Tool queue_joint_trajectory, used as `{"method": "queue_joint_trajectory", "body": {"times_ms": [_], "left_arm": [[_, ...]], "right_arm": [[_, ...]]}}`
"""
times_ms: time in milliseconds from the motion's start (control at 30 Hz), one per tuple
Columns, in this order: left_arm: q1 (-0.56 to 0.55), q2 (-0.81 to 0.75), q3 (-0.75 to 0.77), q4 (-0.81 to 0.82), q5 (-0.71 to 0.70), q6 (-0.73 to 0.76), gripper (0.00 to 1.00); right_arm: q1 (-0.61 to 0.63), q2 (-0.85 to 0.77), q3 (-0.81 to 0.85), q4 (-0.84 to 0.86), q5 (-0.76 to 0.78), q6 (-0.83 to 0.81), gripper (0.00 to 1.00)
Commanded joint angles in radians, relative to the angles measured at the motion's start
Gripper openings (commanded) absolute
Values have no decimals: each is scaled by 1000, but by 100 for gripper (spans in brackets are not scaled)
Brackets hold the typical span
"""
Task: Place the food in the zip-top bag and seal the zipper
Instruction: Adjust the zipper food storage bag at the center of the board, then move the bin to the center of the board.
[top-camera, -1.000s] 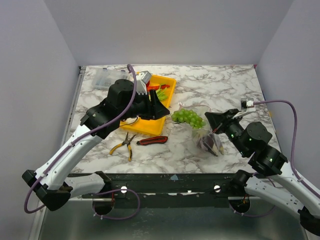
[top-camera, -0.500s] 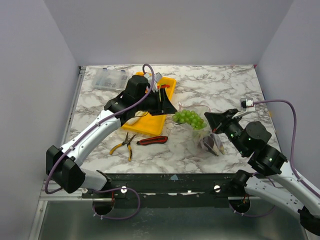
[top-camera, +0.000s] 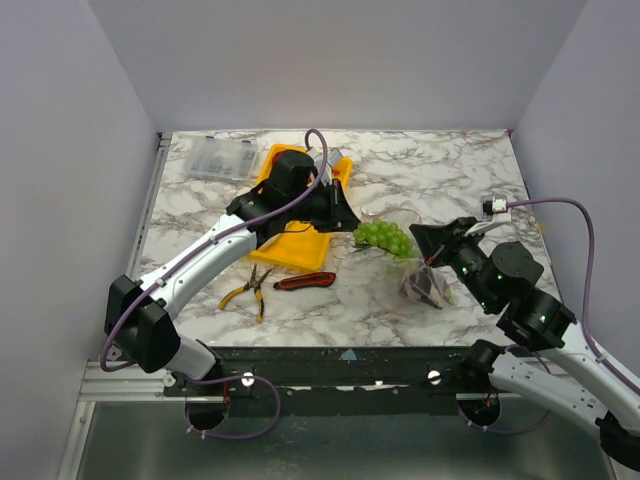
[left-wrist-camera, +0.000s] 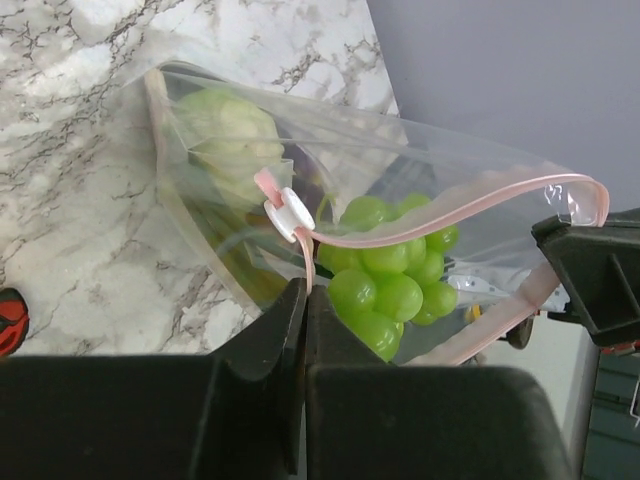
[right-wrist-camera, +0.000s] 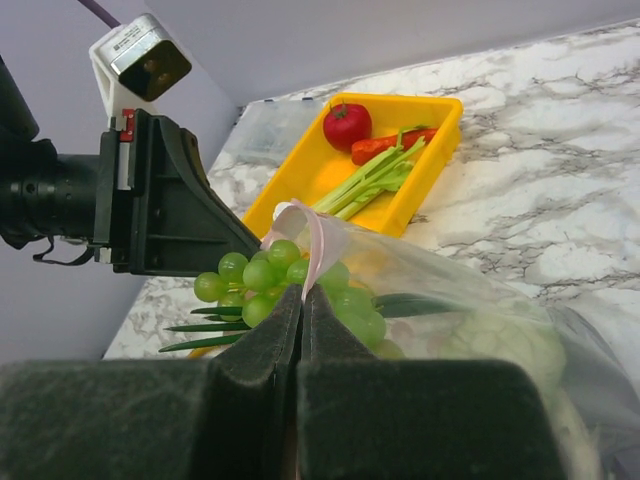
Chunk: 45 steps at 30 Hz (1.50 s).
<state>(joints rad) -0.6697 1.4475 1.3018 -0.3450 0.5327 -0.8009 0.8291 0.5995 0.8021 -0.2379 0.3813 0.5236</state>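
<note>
The clear zip-top bag (top-camera: 405, 262) is held up over the table's middle right. Its pink zipper (left-wrist-camera: 450, 225) runs along the mouth, with a white slider (left-wrist-camera: 290, 213) on it. My left gripper (left-wrist-camera: 305, 285) is shut on the zipper strip just below the slider. At the other end of the mouth, my right gripper (right-wrist-camera: 302, 292) is shut on the pink strip. Green grapes (left-wrist-camera: 385, 275) sit at the mouth between both grippers, and a cabbage (left-wrist-camera: 230, 130) and a purple eggplant (top-camera: 425, 285) lie deeper inside. A tomato (right-wrist-camera: 346, 125), a carrot (right-wrist-camera: 385, 145) and celery (right-wrist-camera: 370, 180) lie in the yellow tray (right-wrist-camera: 300, 175).
Yellow-handled pliers (top-camera: 250, 290) and a red-black utility knife (top-camera: 305, 281) lie in front of the tray. A clear hard box (top-camera: 215, 158) stands at the back left. The left arm crosses over the tray.
My left arm swung right from over the tray to the bag's mouth, and its jaws closed on the zipper strip. The right gripper kept its hold and place.
</note>
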Motion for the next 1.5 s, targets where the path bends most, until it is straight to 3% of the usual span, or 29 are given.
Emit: {"method": "queue_joint_trajectory", "body": {"times_ms": [0, 167, 267, 500, 767, 1100, 1233, 1300, 1467], "left_arm": [[-2, -14, 122, -68, 17, 29, 0], [5, -70, 336, -248, -30, 33, 0], [7, -62, 403, -285, -23, 31, 0], [7, -12, 300, -226, 17, 12, 0], [3, -38, 310, -141, 65, -39, 0], [46, 120, 366, -180, 106, 2, 0], [85, 85, 352, -136, 86, 43, 44], [119, 61, 350, -149, 57, 98, 57], [218, 31, 312, -187, -156, 295, 69]], "right_arm": [[2, 17, 81, -43, 72, -22, 1], [2, 120, 179, -218, 204, -107, 1], [2, 138, 218, -203, 192, -158, 1], [2, 174, 201, -140, 210, -155, 0], [2, 191, 260, -199, 218, -175, 1], [2, 193, 294, -227, 408, -172, 0], [2, 210, 291, -206, 481, -175, 1], [2, 215, 288, -200, 514, -174, 1], [2, 220, 271, -147, 515, -201, 1]]}}
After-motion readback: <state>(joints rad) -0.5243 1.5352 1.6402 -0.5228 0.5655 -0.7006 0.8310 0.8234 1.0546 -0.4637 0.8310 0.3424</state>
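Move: The left hand still pinches the bag's rim beside the slider, with the grapes, bunched in the mouth, about 7 cm to its right, 1 cm back and 3 cm lower. The red knife lies on the board some 12 cm left, 5 cm ahead and 24 cm below it; the yellow tray about 16 cm left, 24 cm ahead and 23 cm below. From the right hand, holding the opposite rim, the grapes are roughly 8 cm left, 3 cm ahead, 4 cm lower. Left jerks the bag's rim up some 13 cm, half back, then releases; right keeps hold, drawing right. ##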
